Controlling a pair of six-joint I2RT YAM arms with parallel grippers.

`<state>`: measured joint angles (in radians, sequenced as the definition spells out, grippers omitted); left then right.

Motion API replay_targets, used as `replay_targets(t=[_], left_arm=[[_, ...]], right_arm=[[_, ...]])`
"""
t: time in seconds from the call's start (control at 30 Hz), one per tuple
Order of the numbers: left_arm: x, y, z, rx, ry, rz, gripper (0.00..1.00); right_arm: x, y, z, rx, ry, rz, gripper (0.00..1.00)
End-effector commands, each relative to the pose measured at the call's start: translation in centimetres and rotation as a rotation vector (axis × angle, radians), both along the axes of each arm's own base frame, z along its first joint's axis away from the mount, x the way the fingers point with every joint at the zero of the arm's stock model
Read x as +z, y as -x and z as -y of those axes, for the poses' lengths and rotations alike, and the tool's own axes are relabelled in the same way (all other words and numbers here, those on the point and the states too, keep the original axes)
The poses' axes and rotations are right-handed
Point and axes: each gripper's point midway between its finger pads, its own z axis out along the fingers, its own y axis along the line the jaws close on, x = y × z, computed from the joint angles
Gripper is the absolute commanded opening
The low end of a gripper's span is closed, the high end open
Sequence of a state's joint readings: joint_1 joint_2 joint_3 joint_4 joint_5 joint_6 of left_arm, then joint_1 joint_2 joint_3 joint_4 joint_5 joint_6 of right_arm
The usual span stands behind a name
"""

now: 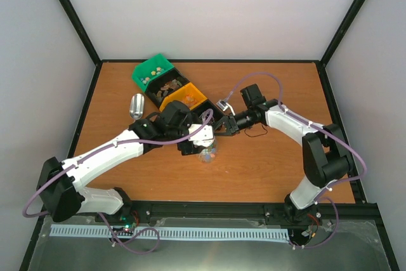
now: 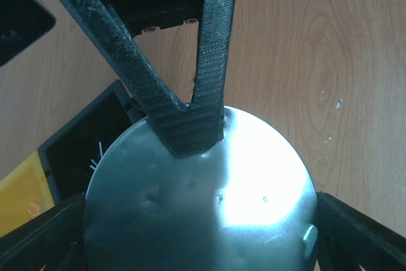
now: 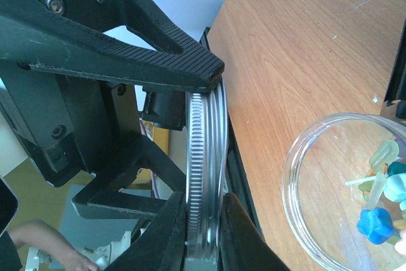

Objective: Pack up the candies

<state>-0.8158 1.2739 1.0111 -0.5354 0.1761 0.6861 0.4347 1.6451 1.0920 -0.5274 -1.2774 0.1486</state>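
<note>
A round silver lid (image 2: 209, 214) stands on edge above the table. My right gripper (image 3: 204, 211) is shut on its rim, and the lid (image 3: 203, 150) shows edge-on between the fingers. My left gripper (image 2: 200, 220) spans the lid's full width, a finger touching the rim on each side. One right finger (image 2: 190, 125) lies over the lid's face. Beside the lid stands an open glass jar (image 3: 293, 176) holding a few candies (image 3: 374, 223). From above, both grippers (image 1: 193, 144) (image 1: 220, 127) meet just over the jar (image 1: 207, 154).
Green (image 1: 144, 68), black (image 1: 158, 90) and orange (image 1: 198, 101) bins with candies sit in a row at the back left. A small silver scoop (image 1: 136, 105) lies left of them. A thin black cable (image 1: 254, 133) rests under the right arm.
</note>
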Motion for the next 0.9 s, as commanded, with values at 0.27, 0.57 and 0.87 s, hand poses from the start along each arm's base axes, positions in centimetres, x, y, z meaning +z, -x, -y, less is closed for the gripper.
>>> replay_targets(t=[0.27,0.57,0.87], left_arm=[[-0.3,2.6,0.6,-0.022,0.005,-0.199,0.79],[-2.5,0.5,-0.2,0.091,0.004,-0.354,0.79],[-3.3,-1.0,0.7,0.109,-0.015,-0.376,0.79]], right_arm=[[0.1,-2.0,1.2,-0.047,0.031,0.096,0.53],[-2.3,-4.1,3.9,-0.145,0.146,0.180,0.69],[-3.3,-4.7,5.7,-0.200,0.190,0.208,0.72]])
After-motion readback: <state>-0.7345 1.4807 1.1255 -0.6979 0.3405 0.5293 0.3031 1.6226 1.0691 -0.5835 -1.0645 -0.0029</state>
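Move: The candy jar stands open almost straight below the left gripper, its middle about 13 cm down; from the right gripper it lies some 4 cm left, 2 cm back and just as far down. The lollipop tray's middle is about 14 cm ahead of the left gripper, 1 cm to its left and 16 cm below, with the yellow tray beyond, about 22 cm ahead and 8 cm left, also 16 cm down. Keep the left fingers around the lid's rim while the right gripper opens, lets go of the lid's edge and backs off to the right, forward and down. Sink the left hand about 4.5 cm towards the jar's mouth, easing 2 cm back and then forward again, tilting the wrist some 20 degrees so the fingertips swing towards the base. ##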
